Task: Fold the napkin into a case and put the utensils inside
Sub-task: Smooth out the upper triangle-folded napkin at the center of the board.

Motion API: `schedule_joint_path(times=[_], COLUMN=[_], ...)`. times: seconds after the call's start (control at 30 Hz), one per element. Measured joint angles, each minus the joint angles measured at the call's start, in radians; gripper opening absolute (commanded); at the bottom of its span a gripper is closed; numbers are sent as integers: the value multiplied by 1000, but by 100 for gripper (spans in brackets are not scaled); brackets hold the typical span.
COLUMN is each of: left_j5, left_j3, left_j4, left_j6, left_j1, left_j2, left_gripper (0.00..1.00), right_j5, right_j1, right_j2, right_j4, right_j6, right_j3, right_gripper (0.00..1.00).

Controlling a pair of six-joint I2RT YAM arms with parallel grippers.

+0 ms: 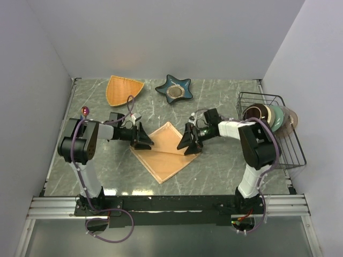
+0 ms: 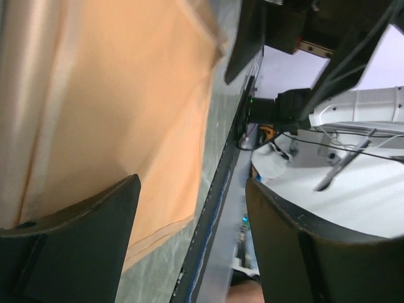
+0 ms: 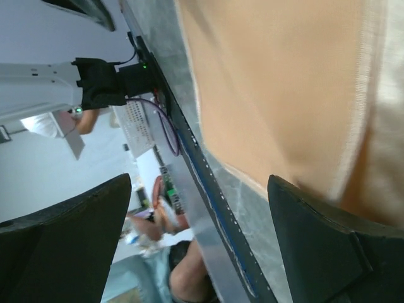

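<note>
The peach-orange napkin (image 1: 167,152) lies folded flat in a diamond shape at the table's middle, a folded layer across its upper part. My left gripper (image 1: 142,136) is at its left corner and my right gripper (image 1: 191,140) at its right corner, facing each other. In the left wrist view the napkin (image 2: 126,95) runs behind the left finger, and the left gripper (image 2: 192,183) is open with napkin and table showing in the gap. The right wrist view shows the napkin (image 3: 284,82) beside the right finger of the open, empty right gripper (image 3: 199,180). A small purple-pink utensil tip (image 1: 84,111) shows at the far left.
An orange fan-shaped dish (image 1: 124,89) and a teal star-shaped dish (image 1: 174,89) sit at the back. A black wire basket (image 1: 270,128) holding bowls stands at the right edge. Walls close in the table on the left, back and right.
</note>
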Motion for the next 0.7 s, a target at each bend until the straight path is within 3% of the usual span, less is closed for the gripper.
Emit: schedule_joint_path(times=[0.23, 0.3, 0.33, 0.43, 0.57, 0.7], left_j5=[-93, -139, -164, -240, -350, -443], left_j3=[267, 327, 341, 348, 324, 253], left_j4=[-350, -421, -452, -559, -716, -869], left_j6=[203, 254, 272, 326, 435, 557], left_j1=[-2, -1, -2, -1, -2, -1], left_j2=[-278, -382, -431, -562, -657, -730], left_gripper=[68, 63, 58, 46, 47, 53], right_j5=[116, 172, 196, 315, 470, 579], right_j1=[-5, -20, -29, -61, -65, -66], right_j2=[-279, -393, -436, -579, -659, -630], right_j4=[-378, -452, -473, -539, -574, -598], right_j6=[-301, -409, -446, -562, -627, -650], right_j3=[325, 399, 410, 401, 341, 287], right_gripper=[94, 88, 80, 68, 68, 72])
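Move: The folded napkin lies flat below and between the two hands. Its middle is about 8 cm to the left hand's right, 5 cm back and 3 cm lower. From the right hand it is about 9 cm left, 2 cm back and 4 cm lower. Farther out on the table, from the left hand, are the blue star dish, some 25 cm ahead and 12 cm right, and the orange leaf tray, 24 cm ahead and 11 cm left. Up and outwards, both hands clear the napkin fast: each rises about 20 cm, then sinks some 4–5 cm again. The right goes 10 cm to the right, the left about 5 cm to the left, swinging forward then back. Both wrists roll and dip the inward-pointing fingertips some 25 degrees more downward, while both grippers partly close on nothing. ##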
